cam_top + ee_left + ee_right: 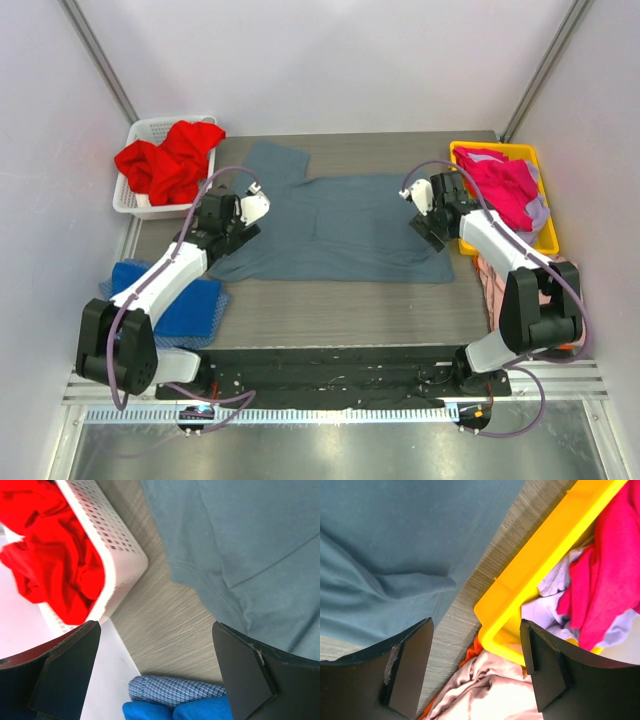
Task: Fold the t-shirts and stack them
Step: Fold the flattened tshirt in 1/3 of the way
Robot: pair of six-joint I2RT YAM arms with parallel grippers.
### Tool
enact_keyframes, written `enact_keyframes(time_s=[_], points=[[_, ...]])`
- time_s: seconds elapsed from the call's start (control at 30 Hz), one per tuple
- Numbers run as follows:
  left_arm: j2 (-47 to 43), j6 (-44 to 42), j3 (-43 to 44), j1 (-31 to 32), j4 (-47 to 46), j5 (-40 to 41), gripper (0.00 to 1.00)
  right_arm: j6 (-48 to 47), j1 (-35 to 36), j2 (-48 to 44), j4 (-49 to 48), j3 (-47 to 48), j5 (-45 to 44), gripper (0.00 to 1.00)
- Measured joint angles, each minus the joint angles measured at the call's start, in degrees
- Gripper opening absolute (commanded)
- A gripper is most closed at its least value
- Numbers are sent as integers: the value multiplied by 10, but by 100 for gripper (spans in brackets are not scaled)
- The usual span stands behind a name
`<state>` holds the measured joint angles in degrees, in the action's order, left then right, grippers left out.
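A large slate blue-grey t-shirt (340, 225) lies spread flat across the middle of the table, one sleeve pointing to the back left. My left gripper (250, 220) hovers open over its left edge; in the left wrist view the gripper (156, 655) holds nothing, and the shirt's hem (250, 540) lies just to the right. My right gripper (425, 215) stands open above the shirt's right edge, empty (476, 655), between the grey cloth (395, 540) and the yellow bin. Red t-shirts (170, 160) fill the white basket. A magenta t-shirt (500, 185) lies in the yellow bin.
The white basket (135, 200) stands back left and the yellow bin (548, 235) back right. Folded royal blue cloth (185, 300) with a checked piece (175, 690) lies front left. Pale pink cloth (490, 690) over something orange (475, 650) is heaped by the bin's near corner.
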<state>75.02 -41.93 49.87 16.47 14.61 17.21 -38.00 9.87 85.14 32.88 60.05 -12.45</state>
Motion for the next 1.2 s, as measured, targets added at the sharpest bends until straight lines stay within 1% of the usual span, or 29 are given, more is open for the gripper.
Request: enact_keyframes(time_s=[0.13,0.37,0.63,0.83,1.2], points=[[19,14,0,0,-1,0,100,4,-12,35,-1,12,14,74],[35,29,2,0,-2,-2,100,3,-16,70,18,35,48,69],[54,30,4,0,-2,-2,100,0,-16,73,43,45,80,63],[68,30,4,0,-2,-2,100,-10,-16,73,56,45,87,59],[69,30,4,0,-7,-1,100,-17,-16,96,63,44,99,58]])
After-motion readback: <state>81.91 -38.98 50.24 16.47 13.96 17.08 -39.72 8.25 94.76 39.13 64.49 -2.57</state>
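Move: The grey shirt lies some 11 cm below the left hand, its near-left corner about 7 cm back and 7 cm left; the white basket's middle is 19 cm ahead and 19 cm left, the blue stack 14 cm back and 18 cm left. From the right hand, the shirt's wrinkle tip is about 8 cm below, 2 cm back and 3 cm right; the yellow basket is 13 cm ahead and 17 cm right, the pink stack 12 cm back and 24 cm right. Both hands sink about 4 cm towards the shirt, left staying wide open, right tipping steeper and partly closing. ##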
